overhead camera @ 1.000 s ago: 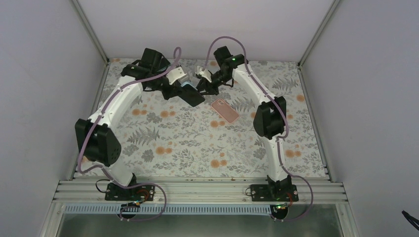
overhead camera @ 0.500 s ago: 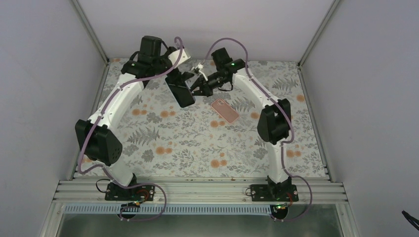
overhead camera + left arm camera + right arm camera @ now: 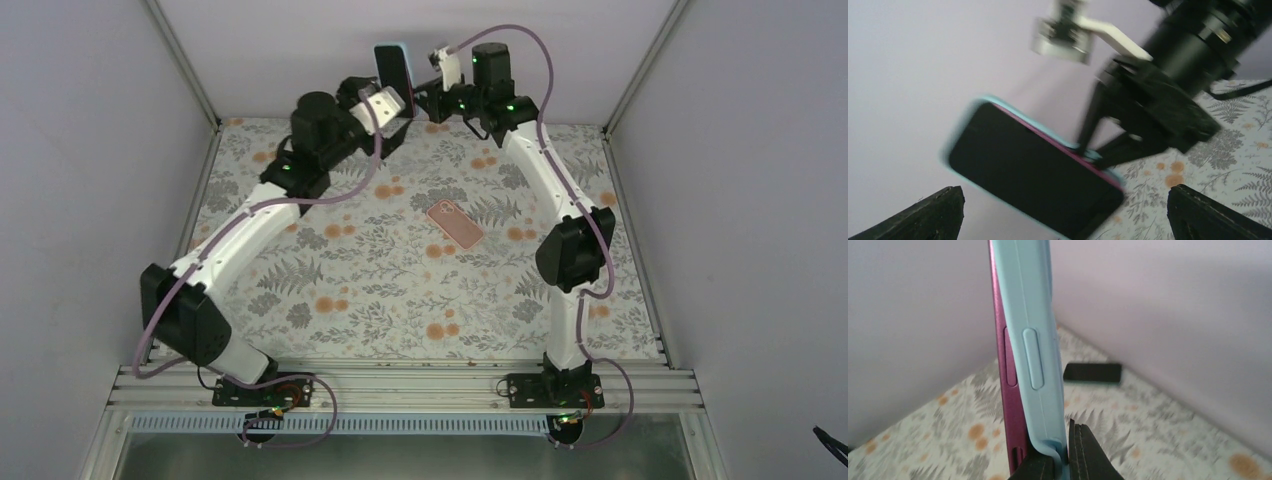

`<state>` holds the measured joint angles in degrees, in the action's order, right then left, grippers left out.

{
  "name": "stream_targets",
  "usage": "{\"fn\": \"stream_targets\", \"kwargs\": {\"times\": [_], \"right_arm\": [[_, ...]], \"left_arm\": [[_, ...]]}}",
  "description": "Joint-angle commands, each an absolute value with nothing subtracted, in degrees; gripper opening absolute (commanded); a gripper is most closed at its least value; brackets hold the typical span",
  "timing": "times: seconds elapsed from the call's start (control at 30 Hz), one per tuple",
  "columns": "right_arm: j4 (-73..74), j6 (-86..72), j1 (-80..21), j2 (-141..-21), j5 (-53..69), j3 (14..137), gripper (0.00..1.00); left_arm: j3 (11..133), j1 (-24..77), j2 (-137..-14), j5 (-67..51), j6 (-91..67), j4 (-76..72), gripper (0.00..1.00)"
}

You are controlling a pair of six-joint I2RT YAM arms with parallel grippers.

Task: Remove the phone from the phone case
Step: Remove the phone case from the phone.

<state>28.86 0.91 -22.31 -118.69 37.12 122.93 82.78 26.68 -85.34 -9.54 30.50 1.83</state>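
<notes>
A phone (image 3: 392, 66) with a black screen and magenta frame sits in a light blue phone case (image 3: 1033, 340). It is held upright in the air near the back wall. My right gripper (image 3: 1064, 460) is shut on the case's lower lip, which is bent away from the phone's frame (image 3: 1009, 390). In the top view the right gripper (image 3: 415, 92) sits just right of the phone. My left gripper (image 3: 385, 118) hangs in front of the phone, wide open, holding nothing. In the left wrist view the phone (image 3: 1028, 170) hangs beyond the left gripper (image 3: 1064, 202), apart from both fingers.
A pink phone-shaped item (image 3: 455, 223) lies flat on the floral cloth (image 3: 350, 270) at mid-table. A small dark flat object (image 3: 1093, 372) lies on the cloth by the wall. Grey walls close the back and both sides, and the raised grippers are near the back wall (image 3: 300, 50).
My left gripper has opened and let go of the phone. My right gripper has shut on the case, and both arms have risen toward the back wall with the phone now upright.
</notes>
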Motion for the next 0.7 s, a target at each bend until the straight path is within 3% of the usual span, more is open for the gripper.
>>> {"fn": "stream_targets", "kwargs": {"times": [0.0,0.67], "right_arm": [[21.54,-4.47,-23.95,-120.18,28.44,130.25,0.03],[21.72,-5.20,-24.69,-122.03,28.92,133.16,0.03]], "left_arm": [[80.73,30.74,-90.40,-2.84,28.97,-7.80,1.00],[81.45,31.12,-98.87,11.60,29.07,-20.66,1.00]]}}
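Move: The phone, standing on end in its light-blue case, has its middle about 8 cm ahead of the open left gripper, 2 cm to its right and roughly level. From the right gripper, which already pinches the case near the lower end, that middle lies some 2 cm ahead, 4 cm left and 4 cm up. The empty pink case lies on the table 16 cm right of the left gripper, 2 cm farther out and some 40 cm down; the black phone 28 cm ahead, 20 cm left, equally low. Bring the wide-open left gripper down and to the right, then sweep it forward towards the lower end of the cased phone, about 6 cm in all forward, rising a little at the end and turning some 15 degrees counter-clockwise. Keep the right gripper's pinch on the blue case while lifting it and easing it forward, about 3 cm each, up first and then partly back down, then hold still. ##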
